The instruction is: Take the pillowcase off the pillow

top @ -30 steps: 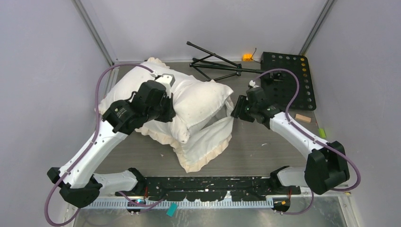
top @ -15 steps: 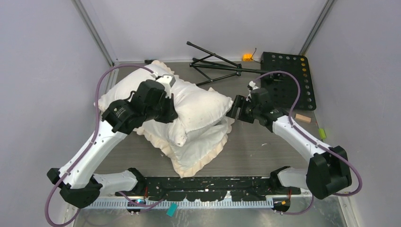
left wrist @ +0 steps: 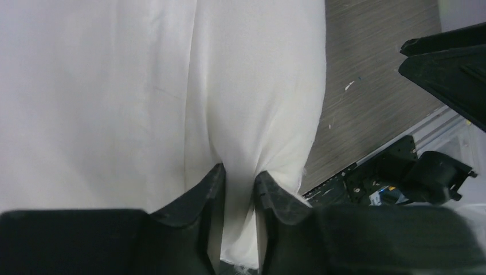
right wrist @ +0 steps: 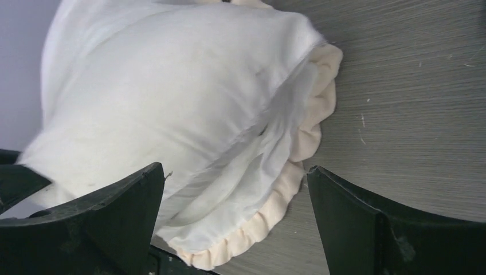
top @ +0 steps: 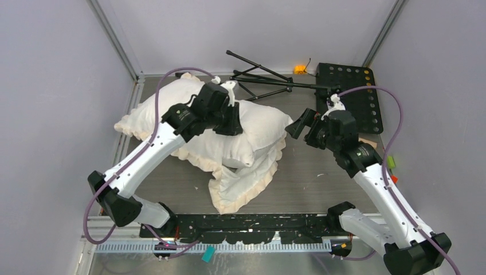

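Note:
The pillow (top: 261,123), plump and off-white, lies across the middle of the table. My left gripper (top: 232,117) is on top of it, starting to open around a loose fold of its plain white fabric (left wrist: 239,172). Under and in front of the pillow, the pillowcase (top: 246,180) shows its cream-white face and ruffled frill and still wraps the pillow's right end. My right gripper (top: 296,123) hangs open just right of that end, touching nothing. In the right wrist view its jaws (right wrist: 234,169) stand wide apart, with the pillow (right wrist: 160,86) and the frill (right wrist: 269,212) beyond them.
A black folded tripod (top: 258,77) lies at the back. A black perforated plate (top: 355,91) sits back right with a small orange part (top: 299,69) beside it. A wooden block (top: 367,143) and a green piece (top: 390,161) lie at the right edge. Walls stand on three sides.
My left arm has carried the pinched pillow toward the back and right. My right gripper has opened wide and risen, off the fabric.

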Motion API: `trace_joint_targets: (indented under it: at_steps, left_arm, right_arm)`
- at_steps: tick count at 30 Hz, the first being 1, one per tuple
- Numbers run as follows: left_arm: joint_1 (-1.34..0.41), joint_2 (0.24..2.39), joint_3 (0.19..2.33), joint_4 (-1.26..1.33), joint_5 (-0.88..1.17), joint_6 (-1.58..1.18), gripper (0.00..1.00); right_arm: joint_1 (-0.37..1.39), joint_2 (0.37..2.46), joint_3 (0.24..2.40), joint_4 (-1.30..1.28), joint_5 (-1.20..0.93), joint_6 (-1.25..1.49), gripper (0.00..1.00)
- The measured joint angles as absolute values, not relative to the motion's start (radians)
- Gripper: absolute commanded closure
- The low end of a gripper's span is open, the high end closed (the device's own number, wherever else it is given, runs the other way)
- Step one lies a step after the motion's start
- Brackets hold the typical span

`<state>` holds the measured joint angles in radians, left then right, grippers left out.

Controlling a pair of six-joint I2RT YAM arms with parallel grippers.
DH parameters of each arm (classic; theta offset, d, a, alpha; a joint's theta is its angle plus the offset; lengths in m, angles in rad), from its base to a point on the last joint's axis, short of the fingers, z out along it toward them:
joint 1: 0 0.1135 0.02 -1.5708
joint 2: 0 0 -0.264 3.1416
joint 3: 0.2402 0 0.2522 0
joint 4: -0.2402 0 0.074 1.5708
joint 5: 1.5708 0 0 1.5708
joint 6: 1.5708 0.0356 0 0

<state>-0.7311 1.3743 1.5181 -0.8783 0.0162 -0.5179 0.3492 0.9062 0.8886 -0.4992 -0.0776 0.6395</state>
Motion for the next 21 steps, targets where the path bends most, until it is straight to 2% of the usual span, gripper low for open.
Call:
trace_joint_targets:
  at_steps: [1, 2, 5, 9, 13, 17, 21]
  left_arm:
    - [-0.731, 1.399, 1.539, -0.871, 0.028, -0.517, 0.47]
    - [-0.731, 1.419, 1.563, -0.865, 0.037, -0.508, 0.40]
    - [-0.732, 1.459, 1.666, -0.883, 0.024, -0.480, 0.27]
    - [-0.732, 1.443, 1.755, -0.944, -0.069, -0.437, 0.20]
    - [-0.732, 1.387, 1.722, -1.017, -0.162, -0.410, 0.15]
    - [-0.731, 1.332, 1.607, -1.045, -0.204, -0.400, 0.15]
    - [-0.731, 1.340, 1.513, -1.043, -0.210, -0.388, 0.17]
  right_arm:
    - [0.349, 0.900, 0.902, -0.508, -0.083, 0.661, 0.00]
    - [0.349, 0.898, 0.913, -0.513, -0.094, 0.687, 0.00]
    - [0.350, 0.907, 0.925, -0.512, -0.144, 0.775, 0.00]
    - [0.364, 0.929, 0.886, -0.466, -0.204, 0.937, 0.00]
    - [0.456, 0.987, 0.858, -0.456, -0.164, 1.034, 0.00]
    - [0.562, 1.079, 0.854, -0.441, -0.105, 1.069, 0.00]
    - [0.590, 1.148, 0.826, -0.373, -0.092, 1.085, 0.01]
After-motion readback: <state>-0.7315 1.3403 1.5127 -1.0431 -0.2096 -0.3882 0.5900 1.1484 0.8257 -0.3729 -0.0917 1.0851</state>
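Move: The left gripper still pinches the white cloth on top of the pillow; the stretch of pillowcase to go for next lies about 7 cm to its left, 2 cm back and 6 cm below. For the open right gripper, the pillow's right end is roughly 10 cm left, 2 cm back and 8 cm down. From the right hand, the case's loose flap hangs some 19 cm left and 20 cm back, the black stand about 22 cm straight ahead, both about 19 cm lower. Open the left gripper wide to free the pinched cloth, hopping some 5 cm up and slightly forward-right, then swing it left and back and drop it towards the pillowcase, about 6 cm left of the start. Meanwhile bring the open right gripper about 9 cm left, rising slightly, then down onto the pillow's right end, tipping it down some 20 degrees so the fingers straddle the cloth and touch it. ##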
